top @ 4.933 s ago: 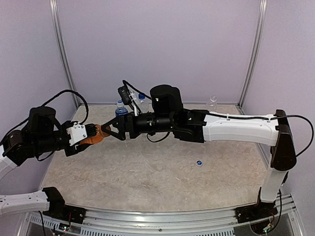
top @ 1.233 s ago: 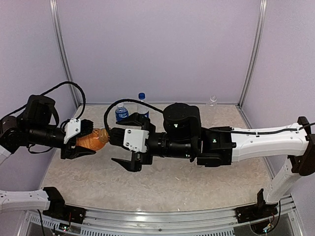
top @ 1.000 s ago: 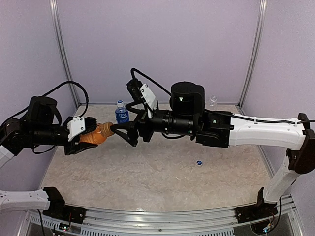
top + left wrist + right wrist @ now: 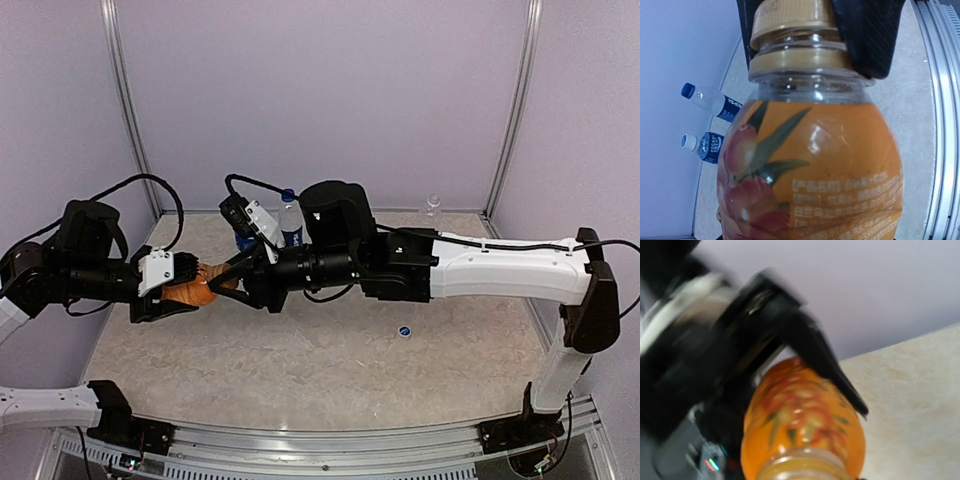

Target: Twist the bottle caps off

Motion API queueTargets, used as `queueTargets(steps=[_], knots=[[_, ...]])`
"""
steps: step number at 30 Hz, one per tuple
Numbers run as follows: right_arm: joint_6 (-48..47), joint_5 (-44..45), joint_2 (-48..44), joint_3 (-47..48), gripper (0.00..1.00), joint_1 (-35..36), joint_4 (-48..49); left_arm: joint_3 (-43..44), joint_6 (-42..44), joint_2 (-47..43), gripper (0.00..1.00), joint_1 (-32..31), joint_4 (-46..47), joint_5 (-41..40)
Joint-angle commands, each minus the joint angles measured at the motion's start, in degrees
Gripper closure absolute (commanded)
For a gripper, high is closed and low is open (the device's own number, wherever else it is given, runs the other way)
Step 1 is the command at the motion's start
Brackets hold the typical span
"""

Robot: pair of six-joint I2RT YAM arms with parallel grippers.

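My left gripper (image 4: 192,291) is shut on the short orange bottle (image 4: 188,293), holding it sideways above the table. In the left wrist view the orange bottle (image 4: 810,165) fills the frame, its orange-brown cap (image 4: 790,17) at the top. My right gripper (image 4: 224,281) is shut on that cap, its black fingers (image 4: 870,40) pressed to both sides. The right wrist view shows the orange bottle (image 4: 802,422) blurred, with the left gripper's fingers (image 4: 815,350) around it. A blue-capped bottle (image 4: 290,216) stands behind the right arm. Another blue-labelled bottle (image 4: 707,147) has a white cap on.
A small clear bottle (image 4: 432,205) stands at the back right by the wall. A loose blue cap (image 4: 405,331) lies on the table right of centre. A metal rail (image 4: 940,125) runs along the near table edge. Purple walls close three sides.
The right gripper's jaws have closed from wide open onto the orange-brown cap, and its wrist has rolled. The left gripper keeps holding the orange bottle, at about the same height.
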Motion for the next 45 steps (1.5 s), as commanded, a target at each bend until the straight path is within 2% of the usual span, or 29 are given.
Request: queueTargets(steps=[1,6,10,13,15,20,23,25,35,36,38,40,41,45], knots=[[-32.6,6.0,-7.3,-6.2,1.00,4.7,-9.5,3.5,1.8,0.0,0.80,-0.4,-18.7,14.2],[-51.4,17.5,-11.1,-10.4,1.00,8.7,-12.1,4.7,3.0,0.5,0.80,-0.4,-25.0,18.6],[-53.5,24.8,-12.7,-12.3,1.00,9.2,-9.2,4.1,2.6,0.5,0.80,-0.4,-24.1,17.2],[-46.7,39.2,-13.8,-17.5,1.00,8.3,-1.7,3.0,0.2,-0.1,0.80,-0.4,-20.0,14.2],[-37.9,45.5,-13.5,-20.2,1.00,4.9,-2.8,1.5,-2.0,-0.9,0.79,-0.3,-15.7,11.0],[-4.1,44.7,-7.5,-20.1,1.00,-7.0,-19.5,-2.3,-7.5,-2.2,0.77,1.1,-4.3,2.3],[9.0,39.3,-1.1,-17.6,1.00,-11.5,-31.0,-2.9,-9.1,-2.8,0.77,1.9,-1.8,1.8],[12.1,37.5,2.7,-17.0,1.00,-12.3,-34.9,-2.8,-9.6,-3.0,0.76,2.0,-1.8,2.3],[14.3,32.7,11.0,-15.9,1.00,-13.2,-36.2,-2.6,-10.7,-3.7,0.74,2.5,-2.4,4.1],[14.2,32.6,11.4,-15.4,0.90,-13.2,-36.8,-2.4,-10.8,-3.7,0.74,2.5,-2.5,4.4],[14.2,32.6,12.3,-13.7,0.45,-13.2,-39.1,-2.2,-11.0,-3.8,0.73,2.6,-2.7,5.0],[14.0,32.6,12.8,-11.2,0.05,-13.0,-41.7,-2.1,-11.0,-3.8,0.73,2.6,-2.8,5.6],[13.7,32.7,12.7,-9.8,0.01,-12.8,-42.8,-2.0,-11.0,-3.8,0.73,2.6,-2.8,6.0],[11.2,34.2,10.1,-2.2,0.01,-11.5,-46.6,-0.7,-12.2,-3.9,0.73,2.6,-3.3,8.1]])
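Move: The right fingers are already shut on the orange bottle's cap. The bottle's body, held in the left hand, is about 9 cm to their left, 2 cm nearer the base and 5 cm lower. The bare table spot for the cap lies roughly 12 cm ahead, 23 cm right and 32 cm below; the blue cap is some 9 cm to the right of that spot. From the left hand, the orange cap is about 9 cm right, 2 cm ahead and 5 cm up. Still gripping the cap, the right fingers twist it about 45 degrees, counter-clockwise seen from behind the hand, as both hands draw back some 7 cm. The right hand then pulls off to the right and swings forward and well down to the table left of the blue cap, tipping its fingers down, opens wide and begins to rise. The left hand keeps the bottle and comes forward again. ##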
